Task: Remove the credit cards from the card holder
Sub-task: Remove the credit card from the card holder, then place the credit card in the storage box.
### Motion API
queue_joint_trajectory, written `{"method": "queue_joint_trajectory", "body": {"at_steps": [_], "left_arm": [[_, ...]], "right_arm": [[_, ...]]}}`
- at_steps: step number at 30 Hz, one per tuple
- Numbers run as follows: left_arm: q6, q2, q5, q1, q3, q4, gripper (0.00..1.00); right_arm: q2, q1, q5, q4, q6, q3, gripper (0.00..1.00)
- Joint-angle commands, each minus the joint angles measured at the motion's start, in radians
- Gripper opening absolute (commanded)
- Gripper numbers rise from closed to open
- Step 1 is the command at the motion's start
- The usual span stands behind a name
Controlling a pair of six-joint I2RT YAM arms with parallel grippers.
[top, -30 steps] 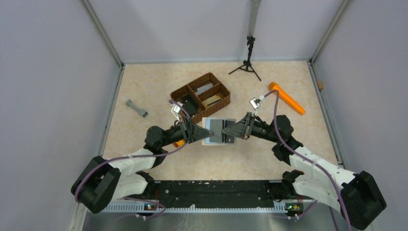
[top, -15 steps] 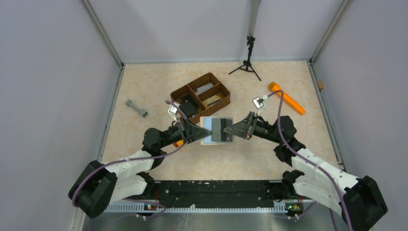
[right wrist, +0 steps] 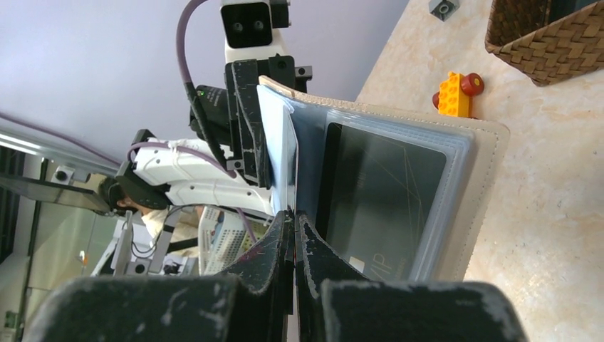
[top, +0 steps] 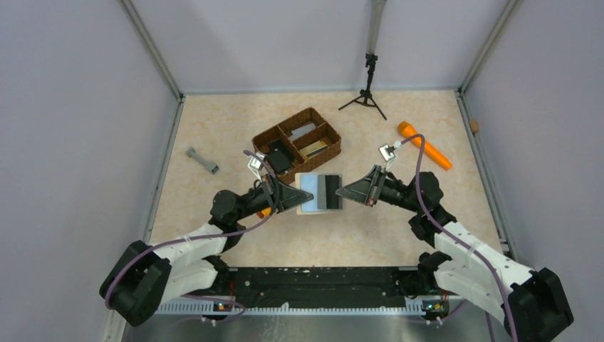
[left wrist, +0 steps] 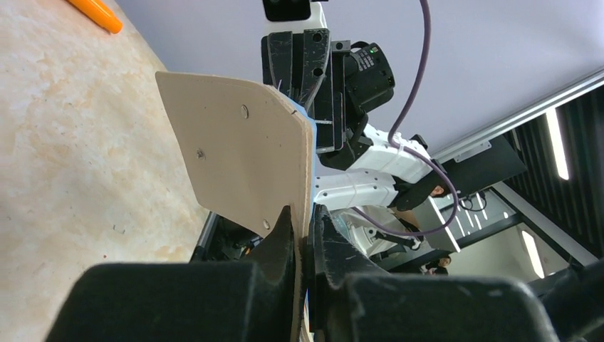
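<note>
The card holder (top: 306, 187) is held open high above the table's middle, its pale blue inside facing up. My left gripper (top: 294, 197) is shut on its left flap; the left wrist view shows the cream-beige outside (left wrist: 242, 157) pinched between my fingers (left wrist: 303, 221). A dark credit card (right wrist: 384, 192) sits in a clear sleeve of the holder (right wrist: 491, 164). My right gripper (right wrist: 294, 217) is shut on a thin dark edge at the holder's right side (top: 340, 193); it looks like a card seen edge-on.
A brown wicker tray (top: 281, 122) with dark items stands behind the holder. An orange marker (top: 425, 145) lies at the right, a grey dumbbell-shaped piece (top: 202, 160) at the left, a small tripod (top: 367, 96) at the back. A yellow toy brick (right wrist: 451, 94) lies beside my left arm.
My right gripper has drawn a little to the right, still shut. The holder and my left gripper have hardly moved.
</note>
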Motion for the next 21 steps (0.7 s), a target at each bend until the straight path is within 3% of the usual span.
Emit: {"method": "queue_joint_trajectory", "body": {"at_steps": [1, 4, 7, 10, 21], "left_arm": [[0.075, -0.057, -0.034, 0.007, 0.035, -0.059, 0.0], [0.193, -0.134, -0.077, 0.019, 0.096, -0.36, 0.0], [0.337, -0.218, -0.188, 0.027, 0.208, -0.76, 0.0], [0.438, -0.274, -0.282, 0.043, 0.299, -1.045, 0.0], [0.638, -0.328, -0.429, 0.208, 0.585, -1.539, 0.0]], "right_arm": [[-0.01, -0.021, 0.014, -0.058, -0.06, 0.041, 0.0], [-0.003, -0.028, 0.057, -0.224, -0.159, 0.114, 0.0], [0.018, -0.033, 0.121, -0.381, -0.262, 0.202, 0.0], [0.055, -0.043, 0.152, -0.449, -0.32, 0.255, 0.0], [0.408, -0.047, 0.17, -0.515, -0.467, 0.546, 0.0]]}}
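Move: The dark card is already pinched in the right fingers and drawn out over the card holder, about 4 cm right of the left hand and level with it. The open card holder, still in the left grip, has its middle roughly 4 cm left of the right hand. Below, the basket lies some 22 cm ahead, 11 cm left and 16 cm below the right hand; the yellow toy car sits about 5 cm ahead, 17 cm left and 17 cm below the left hand. The card and the card holder are both carried forward about 8 cm towards the basket and parted from each other, both grips staying shut. The left hand draws the holder off to the left by nearly as much, its fingers swinging forward and tipping down by some 30 degrees each way; the right hand goes almost straight forward with the card, sinking slightly late on, fingers tipping down. ##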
